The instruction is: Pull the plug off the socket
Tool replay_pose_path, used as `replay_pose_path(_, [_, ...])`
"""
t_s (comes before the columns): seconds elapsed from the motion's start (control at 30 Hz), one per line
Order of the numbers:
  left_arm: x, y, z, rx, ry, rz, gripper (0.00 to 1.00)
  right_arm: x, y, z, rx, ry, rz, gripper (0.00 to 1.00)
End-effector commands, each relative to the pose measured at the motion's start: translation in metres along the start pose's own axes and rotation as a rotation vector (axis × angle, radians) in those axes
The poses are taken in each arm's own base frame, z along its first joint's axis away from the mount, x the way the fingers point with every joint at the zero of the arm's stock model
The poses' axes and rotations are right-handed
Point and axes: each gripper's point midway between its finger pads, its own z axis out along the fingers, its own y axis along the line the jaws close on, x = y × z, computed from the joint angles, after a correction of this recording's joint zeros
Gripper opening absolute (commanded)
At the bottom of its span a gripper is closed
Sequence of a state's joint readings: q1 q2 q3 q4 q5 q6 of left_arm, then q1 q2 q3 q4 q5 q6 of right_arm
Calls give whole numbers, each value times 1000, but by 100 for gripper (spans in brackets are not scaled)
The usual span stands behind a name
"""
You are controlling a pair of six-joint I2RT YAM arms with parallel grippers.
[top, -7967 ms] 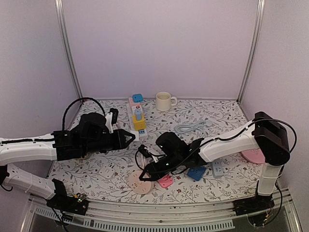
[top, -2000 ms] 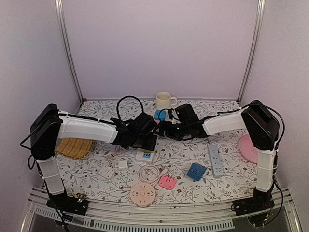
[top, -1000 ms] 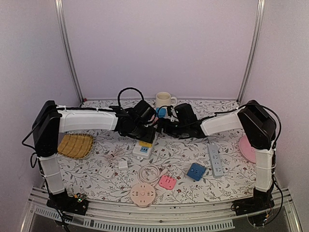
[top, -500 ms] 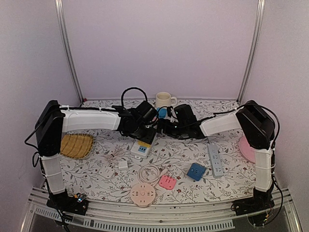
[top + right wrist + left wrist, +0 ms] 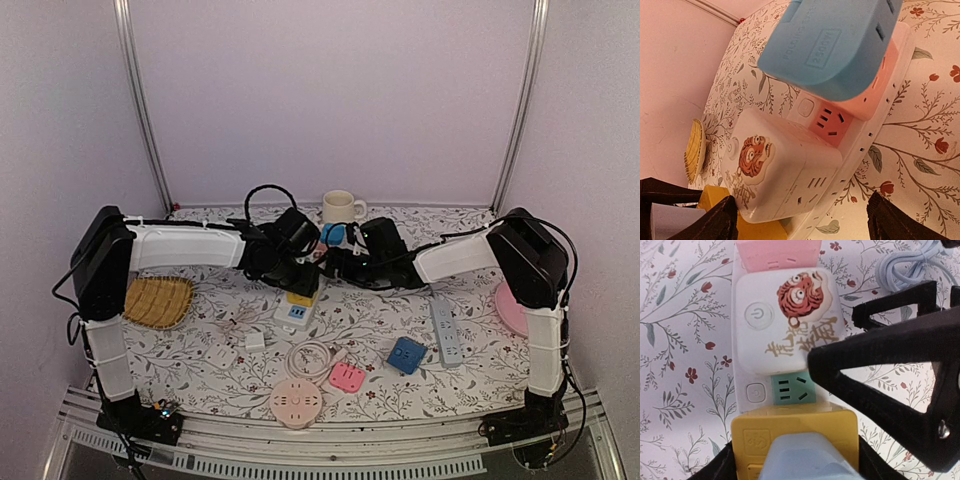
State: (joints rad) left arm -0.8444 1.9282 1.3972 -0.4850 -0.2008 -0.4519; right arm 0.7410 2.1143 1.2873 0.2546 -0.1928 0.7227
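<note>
A white power strip lies mid-table and carries a blue cube plug, a white tiger-print cube and a yellow plug with a pale blue plug on top. My left gripper is shut on the yellow plug, with a black finger pressed to each of its sides. Pink and green sockets are bare. My right gripper stands open, straddling the strip at the tiger cube. One of its fingers reaches the strip's edge by the green socket.
A cream mug stands behind the strip and a woven yellow mat lies at left. In front lie a coiled white cable, a round pink socket, small pink and blue sockets and a grey strip. At right sits a pink plate.
Both arms hold nearly the same pose over the strip. The strip's near end has shifted only slightly.
</note>
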Motion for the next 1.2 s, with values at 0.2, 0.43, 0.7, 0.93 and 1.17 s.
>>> replay_pose_path(0.2, [-49,-28,-52,96,-216,-9,40,49,-70,6,206,131,50,90])
replay_pose_path(0.43, [-46,-37,-60,36,-258,49,40,51,-70,5,202,134,54,89])
replay_pose_path(0.7, [-43,-30,-65,29,-225,13,40,34,-46,-7,140,105,39,90])
replay_pose_path(0.93, [-56,-32,-90,154,-258,-31,40,18,-21,-18,75,79,20,90])
replay_pose_path(1.17, [-59,-29,-106,207,-280,-66,40,1,-2,-43,42,28,4,90])
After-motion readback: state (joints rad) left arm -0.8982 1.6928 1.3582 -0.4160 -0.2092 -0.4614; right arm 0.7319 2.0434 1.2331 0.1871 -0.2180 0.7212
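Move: My left hand already grips the yellow plug, which still sits in its socket on the power strip about 3 cm below my hand. The white plug stands some 6 cm farther out and 3 cm to the right of the yellow plug; the blue plug is about 12 cm ahead of my left hand and 5 cm right. From my open right hand the yellow plug lies about 6 cm back and 5 cm left, with the white plug just 3 cm left. With my left fingers still clamped on the yellow plug, I work it back about 1 cm, tilting it slightly with hardly any lift, then pull it sharply up off the strip, some 10 cm in all, the wrist tipping and rolling around 15 degrees. My right hand stays open at the strip beside the white plug, seeming to steady it, then backs off about 2 cm back and to the right. ##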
